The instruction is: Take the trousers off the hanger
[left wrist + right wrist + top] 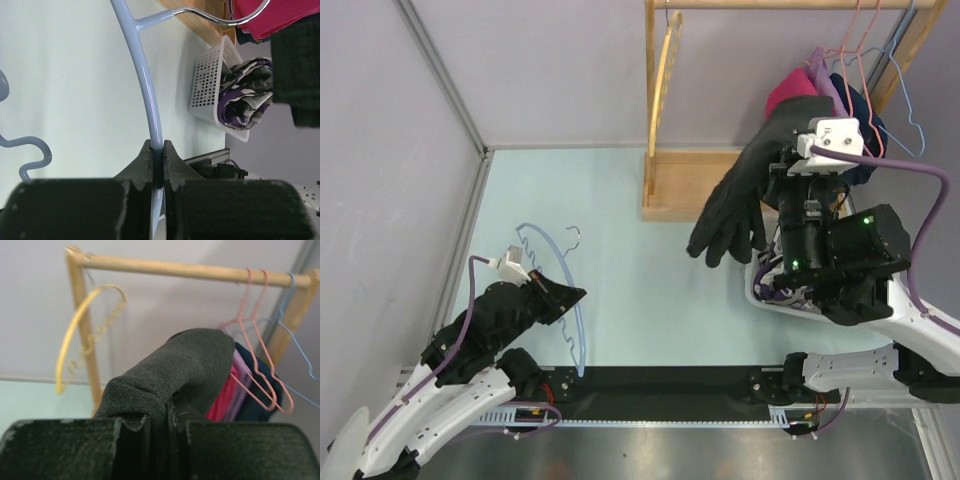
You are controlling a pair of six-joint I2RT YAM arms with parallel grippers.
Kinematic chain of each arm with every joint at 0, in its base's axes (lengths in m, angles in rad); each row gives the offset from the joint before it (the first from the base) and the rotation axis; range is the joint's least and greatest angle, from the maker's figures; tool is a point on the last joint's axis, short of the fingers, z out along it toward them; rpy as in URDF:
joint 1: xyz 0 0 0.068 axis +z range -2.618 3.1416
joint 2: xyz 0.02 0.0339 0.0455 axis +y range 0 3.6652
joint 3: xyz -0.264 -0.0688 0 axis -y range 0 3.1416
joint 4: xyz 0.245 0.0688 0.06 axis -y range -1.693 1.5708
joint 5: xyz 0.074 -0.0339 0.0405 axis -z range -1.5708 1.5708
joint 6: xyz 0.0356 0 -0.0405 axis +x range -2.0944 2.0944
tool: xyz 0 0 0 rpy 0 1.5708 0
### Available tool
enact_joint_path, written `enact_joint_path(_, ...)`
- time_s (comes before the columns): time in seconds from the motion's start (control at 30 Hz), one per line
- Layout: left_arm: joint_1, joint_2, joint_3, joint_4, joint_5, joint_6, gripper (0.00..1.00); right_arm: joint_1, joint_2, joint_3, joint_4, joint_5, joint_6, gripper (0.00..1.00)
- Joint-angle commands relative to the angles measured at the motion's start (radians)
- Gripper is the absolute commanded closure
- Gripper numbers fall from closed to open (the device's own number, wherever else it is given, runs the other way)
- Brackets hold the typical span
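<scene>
My left gripper (575, 294) lies low over the table at the left, shut on the bare light-blue hanger (563, 262). In the left wrist view its jaws (158, 150) pinch the hanger's arm (148, 95), with the metal hook pointing away. The dark trousers (740, 190) hang apart from the hanger, at the right beside the rack. My right gripper (787, 160) is raised and shut on them. In the right wrist view the cloth (185, 365) bulges up out of the closed jaws (159, 415); the trousers' lower end drapes toward the table.
A wooden clothes rack (670, 190) stands at the back with a yellow hanger (663, 80), pink hangers (860, 60), a blue wire hanger (910, 110) and hung red, purple and navy clothes (790, 90). A white basket (212, 85) of patterned cloth sits under my right arm.
</scene>
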Motion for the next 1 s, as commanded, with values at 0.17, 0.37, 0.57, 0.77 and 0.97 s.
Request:
enact_joint_path(0.17, 0.006, 0.022, 0.012, 0.094, 0.027, 0.024, 1.00, -0.098, -0.110, 0.004, -0.179, 0.117, 0.248, 1.00)
enact_joint_path(0.37, 0.006, 0.027, 0.015, 0.117, 0.041, 0.018, 1.00, -0.131, -0.097, -0.019, -0.263, 0.166, 0.330, 1.00)
enact_joint_path(0.57, 0.006, 0.019, 0.008, 0.122, 0.058, 0.009, 1.00, -0.425, -0.088, 0.024, -0.710, -0.104, 0.833, 1.00)
enact_joint_path(0.77, 0.006, 0.013, 0.008, 0.113, 0.070, 0.012, 0.99, -0.845, -0.188, -0.083, -0.822, -0.567, 1.114, 1.00)
enact_joint_path(0.97, 0.006, 0.005, 0.001, 0.119, 0.072, 0.009, 1.00, -1.255, -0.263, -0.236, -0.834, -0.998, 1.254, 1.00)
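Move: The right hand, high above the table with the dark trousers gripped, has the white basket about 31 cm to its right, 9 cm farther out and some 50 cm below. The hanging pink garment is roughly 27 cm ahead, 15 cm to the right and 14 cm lower; the rack's wooden base lies about 28 cm ahead, 16 cm right, 54 cm down. From the left hand, still on the blue hanger, the basket is some 54 cm right, 16 cm ahead and 16 cm below. Rightward and down, the right hand swings the dark trousers towards the basket, about 15 cm each way and mostly in the second half, with a later reach of 5 cm forward. The wrist turns some 20 degrees clockwise, tips downward and rolls its left side up, while the fingers keep their pinch on the cloth. ##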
